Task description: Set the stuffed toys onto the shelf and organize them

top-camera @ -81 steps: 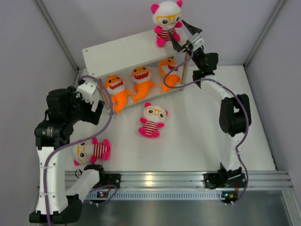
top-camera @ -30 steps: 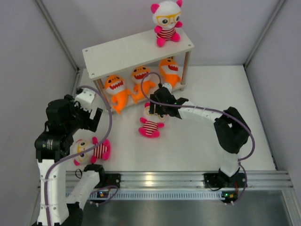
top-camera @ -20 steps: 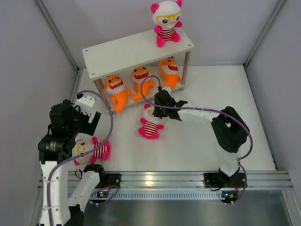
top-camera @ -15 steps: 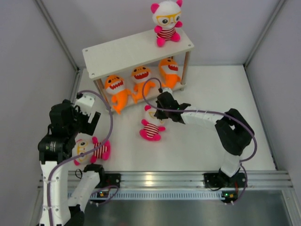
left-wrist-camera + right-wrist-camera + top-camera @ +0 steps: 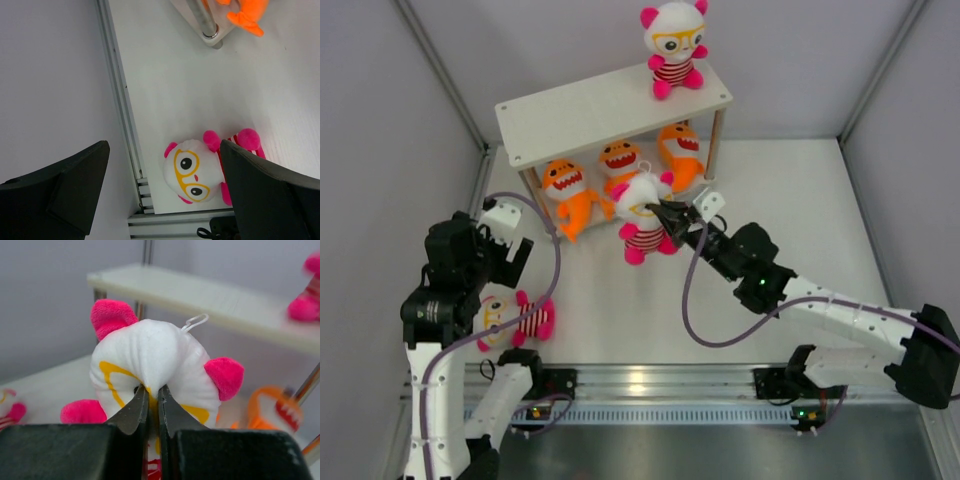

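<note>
The shelf (image 5: 582,112) stands at the back. One white-headed doll (image 5: 673,45) sits on its top board. Three orange sharks (image 5: 566,192) (image 5: 620,163) (image 5: 681,150) fill the lower tier. My right gripper (image 5: 664,214) is shut on the head of a second doll (image 5: 641,218), pinching its face (image 5: 155,357) between closed jaws (image 5: 152,401) and holding it off the table in front of the shelf (image 5: 200,290). A third doll (image 5: 516,320) lies on its back at the near left. My left gripper (image 5: 506,255) hovers open above it, the doll (image 5: 199,172) showing between the spread fingers (image 5: 67,187).
A metal rail (image 5: 700,380) runs along the table's near edge, and a grey wall (image 5: 380,150) stands close on the left. The shelf's front left post (image 5: 202,20) and a shark's tail (image 5: 244,10) show in the left wrist view.
My right gripper closed on the doll lying in front of the shelf and lifted it up and back toward the shelf. The left arm lowered slightly over the near-left doll.
</note>
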Controlling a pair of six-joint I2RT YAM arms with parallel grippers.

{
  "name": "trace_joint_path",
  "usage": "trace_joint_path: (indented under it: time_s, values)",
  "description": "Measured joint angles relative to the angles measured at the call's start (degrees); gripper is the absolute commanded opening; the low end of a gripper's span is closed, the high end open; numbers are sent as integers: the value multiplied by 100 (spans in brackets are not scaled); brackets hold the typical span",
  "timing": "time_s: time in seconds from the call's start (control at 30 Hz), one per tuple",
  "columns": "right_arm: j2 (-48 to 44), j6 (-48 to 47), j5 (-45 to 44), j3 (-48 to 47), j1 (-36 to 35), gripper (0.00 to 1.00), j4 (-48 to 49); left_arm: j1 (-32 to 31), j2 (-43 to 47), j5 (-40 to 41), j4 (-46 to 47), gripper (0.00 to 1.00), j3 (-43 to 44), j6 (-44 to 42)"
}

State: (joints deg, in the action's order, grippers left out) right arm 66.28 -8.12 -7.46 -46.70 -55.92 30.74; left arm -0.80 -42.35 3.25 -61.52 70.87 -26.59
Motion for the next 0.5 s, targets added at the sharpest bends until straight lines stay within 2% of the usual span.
trace_joint_path:
  time_s: [0.13,0.23,0.33,0.5]
  values:
    - [26,-1325,295,-105,15,0,1799,0,22,63,0,99,0,-15]
    - [841,-2184,682,-750,15,0,3163,0,33,61,0,99,-2,-15]
    - [2317,-2905,1086,-2188,44,0,3910,0,35,59,0,99,-9,-13]
    - [4433,-3141,1499,-4708,396,0,4044,90,35,46,0,99,-9,-13]
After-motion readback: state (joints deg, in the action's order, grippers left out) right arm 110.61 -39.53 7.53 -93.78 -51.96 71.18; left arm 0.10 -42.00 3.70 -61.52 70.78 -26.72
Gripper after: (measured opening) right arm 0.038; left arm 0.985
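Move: The right hand already holds a panda by its face; the free left part of the shelf top lies about 17 cm ahead, 16 to its left and 2 lower. The panda already up there stands some 22 cm ahead, 4 to the hand's right and 8 above; the middle shark sits 18 ahead, 6 left, 21 below. From the left hand, that free part is roughly 22 cm ahead, 10 right and 2 higher. Right hand keeps its pinch, lifting the panda 20 cm, then left and forward above the shelf top, fingers tipping up. ##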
